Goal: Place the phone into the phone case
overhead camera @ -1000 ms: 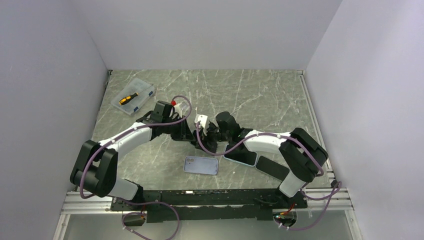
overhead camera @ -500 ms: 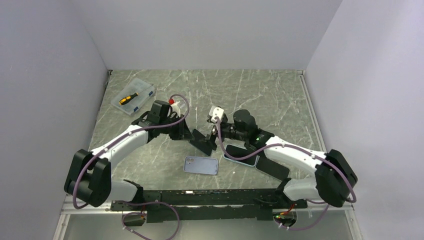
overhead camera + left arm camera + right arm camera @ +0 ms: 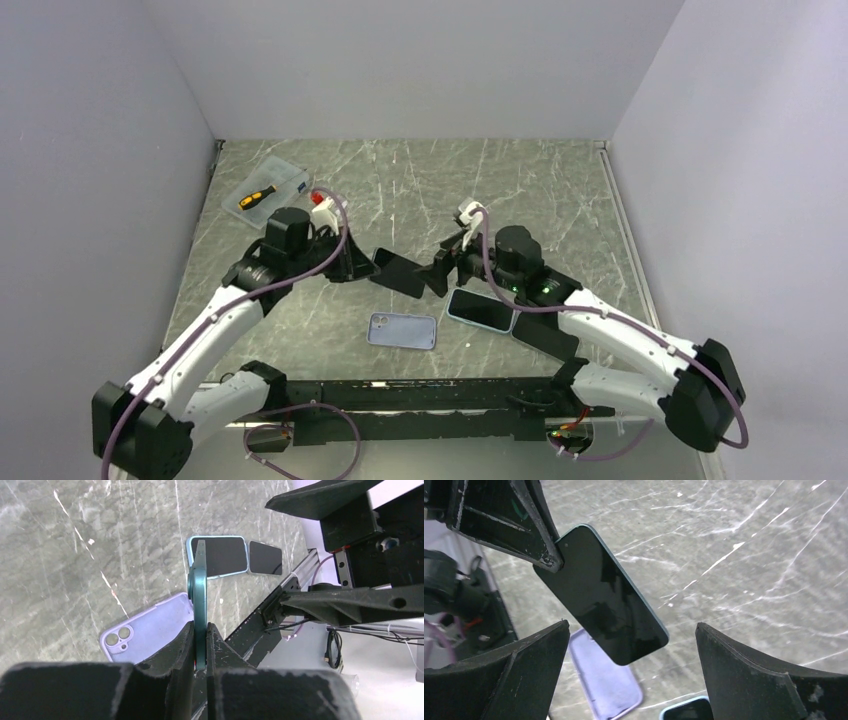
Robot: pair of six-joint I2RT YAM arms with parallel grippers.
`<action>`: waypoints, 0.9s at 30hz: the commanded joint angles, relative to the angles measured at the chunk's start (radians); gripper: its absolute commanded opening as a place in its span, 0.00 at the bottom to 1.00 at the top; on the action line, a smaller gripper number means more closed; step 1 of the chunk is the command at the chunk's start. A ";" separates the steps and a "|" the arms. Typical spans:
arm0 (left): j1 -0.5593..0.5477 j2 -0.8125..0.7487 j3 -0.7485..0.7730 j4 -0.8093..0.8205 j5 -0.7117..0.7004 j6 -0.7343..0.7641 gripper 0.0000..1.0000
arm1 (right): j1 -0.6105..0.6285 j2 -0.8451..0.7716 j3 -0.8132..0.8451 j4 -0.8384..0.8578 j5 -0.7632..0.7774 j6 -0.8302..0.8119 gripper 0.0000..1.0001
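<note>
My left gripper is shut on one end of the phone, a dark-screened phone with a teal edge, and holds it above the table. The left wrist view shows the phone edge-on, pinched between the fingers of that gripper. My right gripper is open just right of the phone's free end. In the right wrist view the phone hangs in front of the open gripper, apart from both fingers. The lilac phone case lies on the table below, its camera holes showing.
A phone in a light-blue case and a bare black phone lie right of the lilac case. A clear plastic box with an orange-handled screwdriver sits at the back left. Grey walls close in three sides.
My right gripper has opened wide and risen beside the phone's free end. The left arm has moved up, carrying the phone in its grip.
</note>
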State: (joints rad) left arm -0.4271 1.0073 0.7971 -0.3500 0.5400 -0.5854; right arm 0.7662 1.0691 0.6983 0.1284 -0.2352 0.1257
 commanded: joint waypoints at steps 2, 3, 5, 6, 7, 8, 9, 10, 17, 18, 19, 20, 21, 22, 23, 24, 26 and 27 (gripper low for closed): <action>-0.004 -0.134 -0.044 0.035 0.023 -0.089 0.00 | -0.008 -0.111 -0.067 -0.019 0.018 0.267 1.00; -0.004 -0.156 -0.054 0.044 0.027 -0.103 0.00 | -0.008 -0.126 -0.077 -0.019 0.008 0.296 1.00; -0.004 -0.202 -0.076 0.064 0.034 -0.130 0.00 | -0.011 -0.162 -0.101 -0.022 -0.005 0.349 1.00; -0.004 -0.221 -0.090 0.077 0.042 -0.146 0.00 | -0.011 -0.182 -0.119 -0.016 -0.001 0.380 1.00; -0.004 -0.244 -0.107 0.095 0.049 -0.162 0.00 | -0.011 -0.219 -0.146 0.010 0.002 0.412 1.00; -0.004 -0.268 -0.123 0.115 0.055 -0.182 0.00 | -0.011 -0.252 -0.176 0.035 0.009 0.459 1.00; -0.004 -0.288 -0.140 0.131 0.058 -0.202 0.00 | -0.011 -0.279 -0.210 0.059 0.014 0.495 1.00; -0.004 -0.308 -0.154 0.145 0.060 -0.219 0.00 | -0.011 -0.311 -0.249 0.079 0.017 0.528 1.00; -0.005 -0.393 -0.237 0.257 0.108 -0.354 0.00 | -0.013 -0.427 -0.419 0.249 -0.034 0.723 0.94; -0.005 -0.401 -0.248 0.280 0.121 -0.377 0.00 | -0.013 -0.435 -0.436 0.278 -0.045 0.748 0.93; -0.006 -0.410 -0.261 0.304 0.135 -0.399 0.00 | -0.013 -0.442 -0.457 0.309 -0.055 0.776 0.91; -0.006 -0.421 -0.273 0.333 0.152 -0.418 0.00 | -0.013 -0.450 -0.475 0.350 -0.068 0.801 0.90; -0.006 -0.430 -0.282 0.341 0.159 -0.434 0.00 | -0.013 -0.457 -0.494 0.386 -0.076 0.824 0.88; -0.006 -0.441 -0.291 0.342 0.162 -0.446 0.00 | -0.013 -0.462 -0.512 0.414 -0.081 0.847 0.85; -0.006 -0.448 -0.301 0.373 0.170 -0.461 0.00 | -0.013 -0.468 -0.527 0.452 -0.083 0.865 0.82; -0.006 -0.457 -0.311 0.391 0.175 -0.476 0.00 | -0.013 -0.472 -0.546 0.474 -0.084 0.886 0.81; -0.005 -0.471 -0.340 0.447 0.192 -0.517 0.00 | -0.013 -0.476 -0.582 0.558 -0.091 0.934 0.76; -0.005 -0.475 -0.357 0.479 0.203 -0.540 0.00 | -0.014 -0.475 -0.599 0.589 -0.093 0.953 0.75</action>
State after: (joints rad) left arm -0.4290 0.5674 0.4686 -0.0937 0.6651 -1.0050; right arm 0.7559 0.6090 0.1471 0.4789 -0.2981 0.9504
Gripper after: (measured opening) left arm 0.143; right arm 0.776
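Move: My left hand already grips the left end of the phone, whose middle is about 5 cm to its right and 3 cm below it. The purple phone case lies roughly 10 cm back, 5 cm right and 13 cm below that hand, and the blue-cased phone 5 cm back, 22 cm right. From my open right hand the held phone's middle is some 5 cm left, 1 cm back and 4 cm below. Keeping the phone pinched in my left hand, I draw it back about 7 cm towards the purple case, rising 3 cm and tilting so its free right end comes up some 20 degrees. My right hand swings back about 9 cm and a little to the right and down, rolls around 45 degrees about its fingers, then starts closing from wide open at the phone's right end; contact there can't be seen. ##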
